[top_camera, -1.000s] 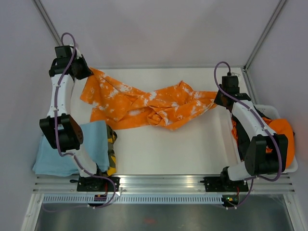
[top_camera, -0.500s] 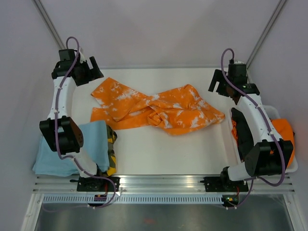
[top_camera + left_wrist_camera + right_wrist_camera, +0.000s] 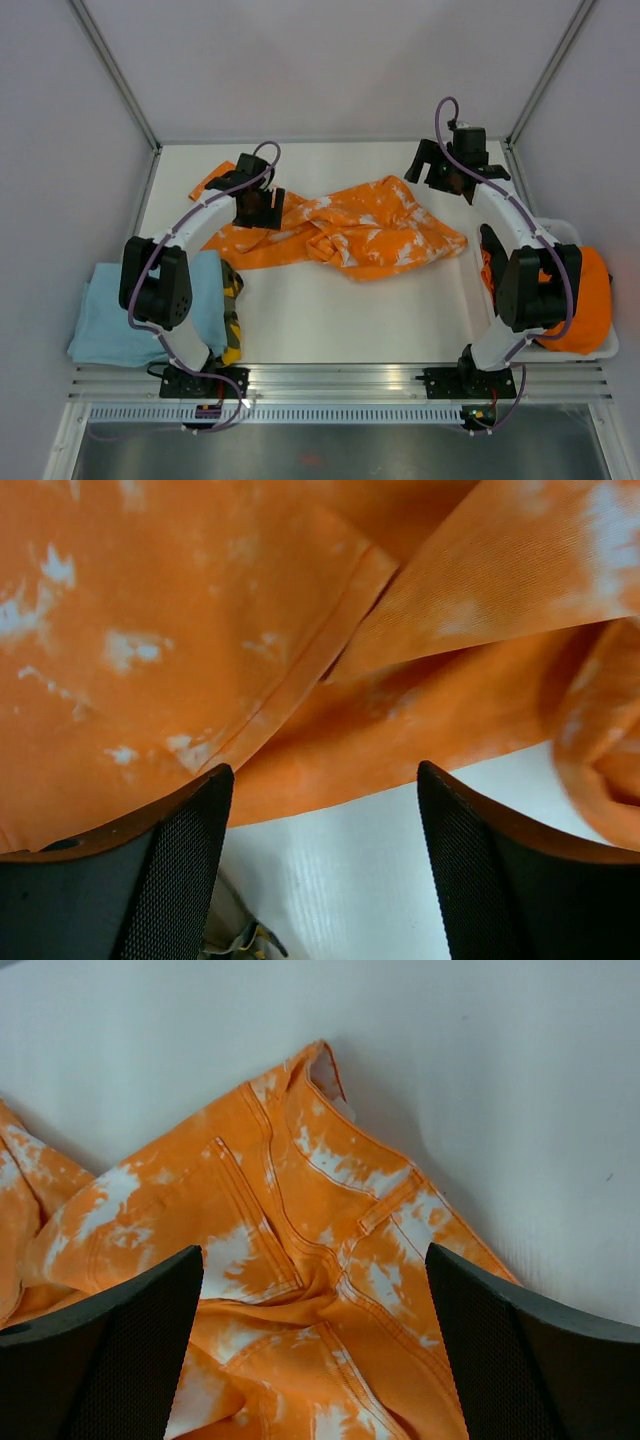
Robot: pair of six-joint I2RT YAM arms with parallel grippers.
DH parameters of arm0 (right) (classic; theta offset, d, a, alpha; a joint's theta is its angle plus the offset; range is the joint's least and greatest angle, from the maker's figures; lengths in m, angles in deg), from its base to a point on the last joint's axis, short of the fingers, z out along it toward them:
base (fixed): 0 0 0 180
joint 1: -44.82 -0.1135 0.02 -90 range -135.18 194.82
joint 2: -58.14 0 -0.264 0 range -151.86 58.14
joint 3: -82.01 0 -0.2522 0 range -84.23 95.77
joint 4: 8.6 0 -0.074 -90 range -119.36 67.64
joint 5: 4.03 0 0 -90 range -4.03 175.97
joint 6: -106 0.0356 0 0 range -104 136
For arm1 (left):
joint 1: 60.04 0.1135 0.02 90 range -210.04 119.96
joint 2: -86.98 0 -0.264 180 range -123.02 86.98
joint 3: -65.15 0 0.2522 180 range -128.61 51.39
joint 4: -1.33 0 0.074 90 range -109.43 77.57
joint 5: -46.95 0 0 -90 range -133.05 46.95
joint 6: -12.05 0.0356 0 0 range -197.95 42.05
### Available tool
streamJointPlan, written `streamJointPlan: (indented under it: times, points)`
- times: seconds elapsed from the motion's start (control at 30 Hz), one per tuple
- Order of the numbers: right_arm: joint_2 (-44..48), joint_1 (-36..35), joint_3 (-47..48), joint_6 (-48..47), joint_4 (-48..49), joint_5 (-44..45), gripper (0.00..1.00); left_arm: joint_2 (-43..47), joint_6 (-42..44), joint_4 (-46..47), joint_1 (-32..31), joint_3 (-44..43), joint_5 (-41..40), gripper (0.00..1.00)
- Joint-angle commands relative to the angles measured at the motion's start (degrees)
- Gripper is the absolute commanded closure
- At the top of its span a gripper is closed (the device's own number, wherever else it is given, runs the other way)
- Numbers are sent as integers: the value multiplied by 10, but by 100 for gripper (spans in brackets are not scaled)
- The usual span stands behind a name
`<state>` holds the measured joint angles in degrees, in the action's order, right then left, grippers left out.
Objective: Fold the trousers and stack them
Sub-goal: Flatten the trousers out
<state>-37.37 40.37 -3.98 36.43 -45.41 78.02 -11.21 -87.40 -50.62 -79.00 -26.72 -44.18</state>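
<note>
The trousers (image 3: 380,225), bright orange with white blotches, lie crumpled and twisted across the middle of the white table (image 3: 350,310), the waist end to the right. My left gripper (image 3: 260,210) hovers open over their left leg. In the left wrist view the trousers (image 3: 200,630) fill the top, and the left gripper (image 3: 325,772) is over their near edge with nothing between its fingers. My right gripper (image 3: 420,165) hangs open above the back right of the waist. In the right wrist view the right gripper (image 3: 315,1255) frames the trousers (image 3: 300,1210), their seams and belt loop showing.
A folded light blue cloth (image 3: 140,310) lies at the near left with a camouflage-patterned garment (image 3: 232,300) beside it. A white tray (image 3: 610,345) at the right holds a plain orange garment (image 3: 590,290). Walls and frame posts enclose the table.
Both grippers opened and let go of the trousers' ends, which fell slack onto the table. The left arm swung right over the left leg; the right gripper rose and moved back and left.
</note>
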Motion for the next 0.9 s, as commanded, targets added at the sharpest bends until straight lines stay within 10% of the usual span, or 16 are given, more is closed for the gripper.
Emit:
streamJointPlan:
  times: [0.0, 0.53, 0.87]
  points:
    - [1, -1, -20, 13, 34, -16, 2, 2, 16, 19, 5, 34, -70, 21]
    - [-14, -1, -51, 23, 50, 15, 2, -96, 79, 91, 20, 41, -92, 33]
    - [-34, -1, -55, 27, 59, 21, 2, -115, 83, 113, 28, 44, -128, 67]
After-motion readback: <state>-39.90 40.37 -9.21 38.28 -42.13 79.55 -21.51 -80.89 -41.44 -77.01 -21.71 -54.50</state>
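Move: The trouser-leg hem to pinch lies about 9 cm below the left gripper, some 5 cm to its left and 2 cm ahead. From that gripper, the bunched middle of the trousers is about 13 cm to the right and 1 cm back; the camouflage cloth is roughly 9 cm to the left and 16 cm back. For the right gripper, the far waist corner sits about 7 cm ahead, 6 cm to the left and 15 cm below. Sink the left gripper about 8 cm onto the trouser-leg hem while carrying it some 5 cm to the left; it draws back slightly at first, then eases forward. Roll its left side up some 15 degrees and, once down, close the fingers about the hem edge. Meanwhile lower the right gripper, still wide open and empty, about 5 cm over the waist end. ##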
